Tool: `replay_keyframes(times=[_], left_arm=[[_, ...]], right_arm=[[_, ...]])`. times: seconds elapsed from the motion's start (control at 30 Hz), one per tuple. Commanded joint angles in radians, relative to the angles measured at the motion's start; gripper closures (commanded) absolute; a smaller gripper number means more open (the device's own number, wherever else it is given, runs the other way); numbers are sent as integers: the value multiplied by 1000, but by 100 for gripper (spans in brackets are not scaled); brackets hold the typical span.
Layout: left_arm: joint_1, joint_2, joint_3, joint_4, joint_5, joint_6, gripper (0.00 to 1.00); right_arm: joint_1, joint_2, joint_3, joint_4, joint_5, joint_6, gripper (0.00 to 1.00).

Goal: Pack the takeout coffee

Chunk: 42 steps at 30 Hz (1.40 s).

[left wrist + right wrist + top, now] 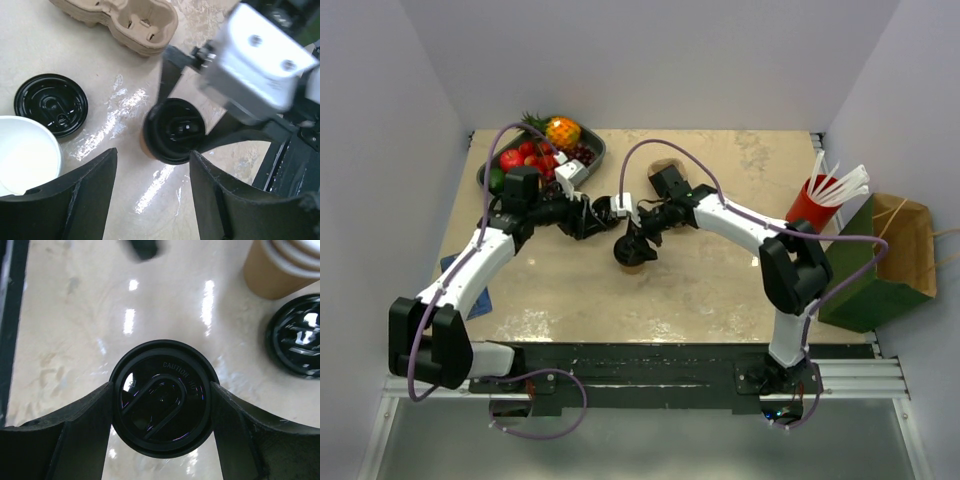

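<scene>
A kraft-tan coffee cup with a black lid (164,397) stands on the table between the fingers of my right gripper (162,405), which press on both sides of the lid. It also shows in the top view (634,264) under the right gripper (638,245), and in the left wrist view (175,131). A second cup (22,155), open and white inside, stands at the left with a loose black lid (51,104) beside it. Both show in the right wrist view, cup (280,270) and lid (297,342). My left gripper (152,200) is open and empty, just short of the lidded cup.
A pulp cardboard two-cup carrier (125,17) lies beyond the cups. A red cup of white straws (810,205) stands at the right edge, with a green and kraft bag (880,265) beside the table. A tray of fruit (542,155) sits at the back left.
</scene>
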Motion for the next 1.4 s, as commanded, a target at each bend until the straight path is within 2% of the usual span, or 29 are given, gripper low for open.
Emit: replay_keyframes(times=[0.0, 0.2, 0.4, 0.47, 0.5, 0.67, 0.77, 1.13, 1.37], left_arm=[[26, -71, 21, -24, -35, 19, 36], [49, -79, 54, -58, -55, 31, 36], [64, -69, 78, -54, -64, 38, 36], [73, -66, 80, -41, -61, 28, 36], [81, -63, 80, -38, -60, 25, 35], [124, -48, 92, -5, -14, 10, 34], [142, -27, 106, 12, 14, 4, 33], [142, 3, 136, 66, 91, 25, 32], [141, 68, 146, 170, 102, -15, 32]], right_arm=[[8, 123, 115, 48, 14, 107, 42], [28, 261, 274, 120, -12, 243, 42], [48, 347, 389, 71, -29, 258, 41], [46, 356, 412, 49, -31, 256, 39], [46, 358, 415, 36, -34, 255, 34], [42, 316, 419, 43, -14, 305, 19], [37, 270, 412, 60, -18, 347, 1], [8, 51, 401, 31, 34, 444, 1], [-97, -69, 338, 9, 89, 471, 1]])
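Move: The right hand holds the lidded coffee upright by its lid. From that hand, the white cup stack stands about 10 cm ahead and 13 cm left, the spare lid lies some 15 cm ahead and 6 cm left, and the carrier 19 cm ahead and 10 cm right, the last two about 9 cm below. From the empty left hand, the cup stack is roughly 10 cm ahead and 5 cm left, well below. Right hand shifts coffee 10 cm left-forward, opens, rises 15 cm, lid still against one finger; left hand climbs. ##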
